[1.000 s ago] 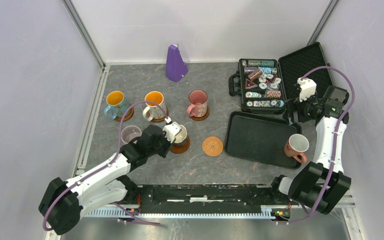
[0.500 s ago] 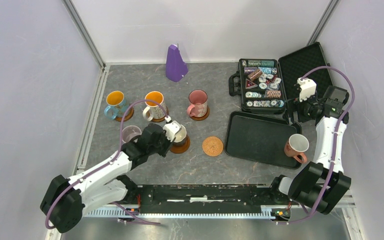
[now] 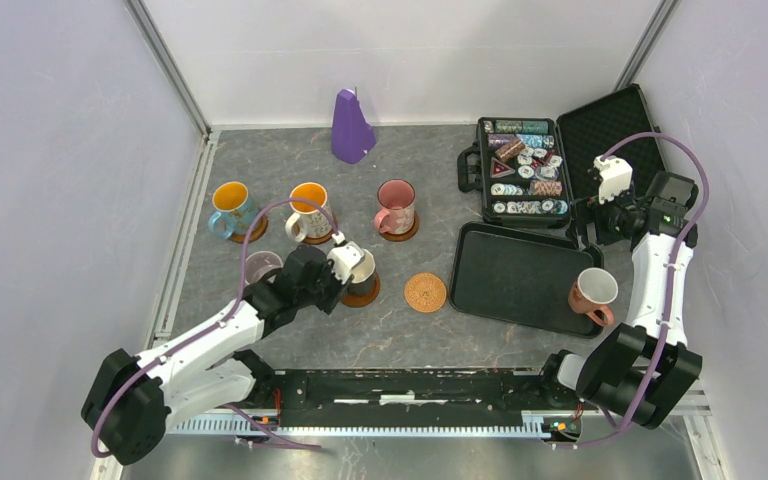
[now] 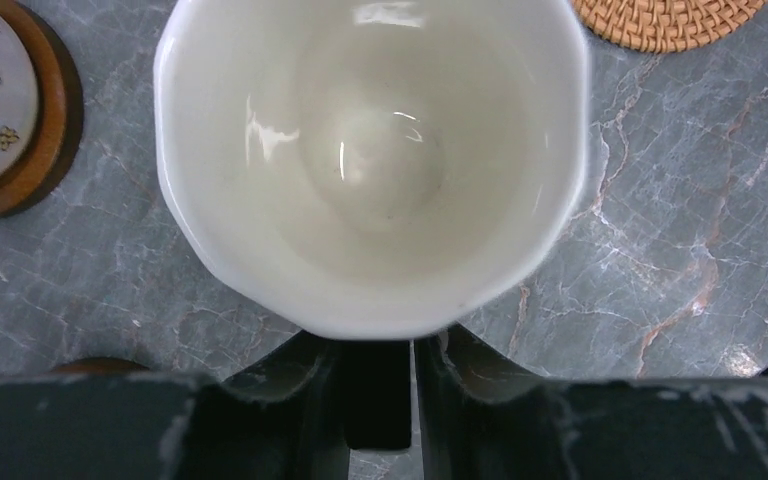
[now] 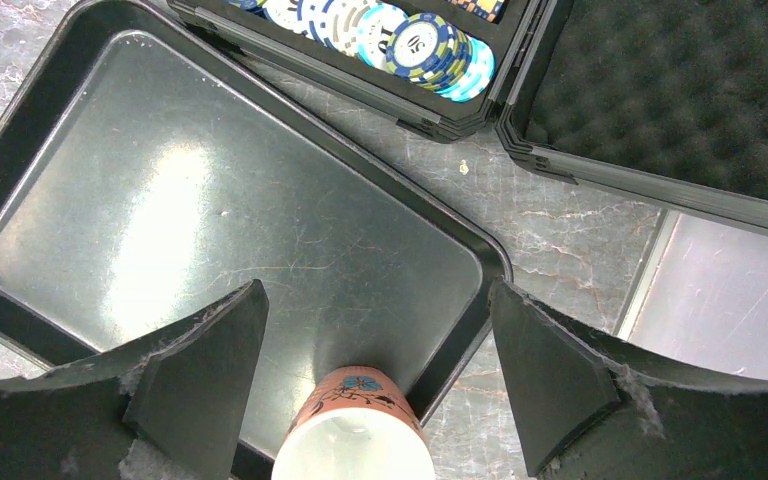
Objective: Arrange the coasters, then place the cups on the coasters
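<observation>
A dark cup with a cream inside stands on a dark brown coaster. My left gripper reaches it from the left, fingers either side of its dark handle. A sliver of table shows beside the right finger, so the gripper is barely open. The woven orange coaster lies bare to its right. Blue, orange-lined white and pink cups stand on coasters behind; a lilac cup is left. My right gripper hangs wide open above a salmon cup.
A black tray lies right of centre, with the salmon cup at its near right corner. Behind it is an open case of poker chips. A purple cone-shaped object stands at the back.
My left fingers have eased slightly apart around the cup's handle and that arm has shifted a little. The cup stays on its coaster. The right arm has not moved.
</observation>
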You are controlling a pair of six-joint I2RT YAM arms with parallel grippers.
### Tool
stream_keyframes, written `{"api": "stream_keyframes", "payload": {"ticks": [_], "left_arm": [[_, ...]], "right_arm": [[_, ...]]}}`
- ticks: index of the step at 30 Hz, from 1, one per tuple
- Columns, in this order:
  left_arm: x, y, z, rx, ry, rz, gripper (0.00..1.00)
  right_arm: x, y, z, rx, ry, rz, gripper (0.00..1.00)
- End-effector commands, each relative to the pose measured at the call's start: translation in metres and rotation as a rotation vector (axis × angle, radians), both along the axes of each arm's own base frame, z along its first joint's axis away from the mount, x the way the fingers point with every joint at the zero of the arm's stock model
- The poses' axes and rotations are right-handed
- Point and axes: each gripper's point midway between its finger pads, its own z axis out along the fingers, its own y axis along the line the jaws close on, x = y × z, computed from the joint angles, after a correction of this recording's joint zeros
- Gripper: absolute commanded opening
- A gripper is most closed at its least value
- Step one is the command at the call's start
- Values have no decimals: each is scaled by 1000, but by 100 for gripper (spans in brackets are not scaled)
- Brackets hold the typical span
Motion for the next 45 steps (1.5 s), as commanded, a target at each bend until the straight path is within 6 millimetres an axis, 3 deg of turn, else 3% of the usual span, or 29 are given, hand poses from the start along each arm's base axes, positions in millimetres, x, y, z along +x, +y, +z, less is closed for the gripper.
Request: {"api": "stream_keyframes", "payload": {"ticks": [1, 16, 20, 23, 28, 34, 37, 41, 45], "left_arm": [[20, -14, 39, -60, -118, -32, 37], [3, -3, 54, -34, -74, -48, 86], [-5, -5, 75, -38, -81, -110, 96], [-23, -20, 99, -28, -80, -322, 100], [0, -37, 129, 50, -74, -349, 100], [30, -65, 146, 32, -55, -319, 100], [33, -76, 147, 12, -57, -334, 100], [36, -85, 147, 3, -70, -356, 100], [38, -93, 148, -5, -68, -365, 100]], "right_arm": [[-1, -1, 2, -14, -14, 3, 89], [3, -3, 6, -21, -9, 21, 90], [4, -6, 10, -43, 4, 41, 90], [3, -9, 17, -71, 19, 64, 90], [-4, -16, 27, -142, 59, 117, 91], [-41, -28, 18, -225, 226, 234, 91], [-67, -31, 7, -253, 248, 288, 92], [-106, -37, -24, -333, 345, 334, 92], [-132, -47, -37, -361, 395, 312, 93]]}}
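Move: The left hand still grips the black handle of the white-lined cup, whose brown coaster lies about 2 cm ahead, 4 cm right and 5 cm below. The pale cup stands 14 cm left and 1 cm ahead; the woven coaster is 19 cm right and 1 cm back. For the open right hand, the salmon cup lies 12 cm back, 1 cm left and 11 cm below, with the empty tray's middle 8 cm back, 14 cm left. Left fingers open off the handle, rising about 12 cm and rightward, while right hand backs towards the salmon cup. ##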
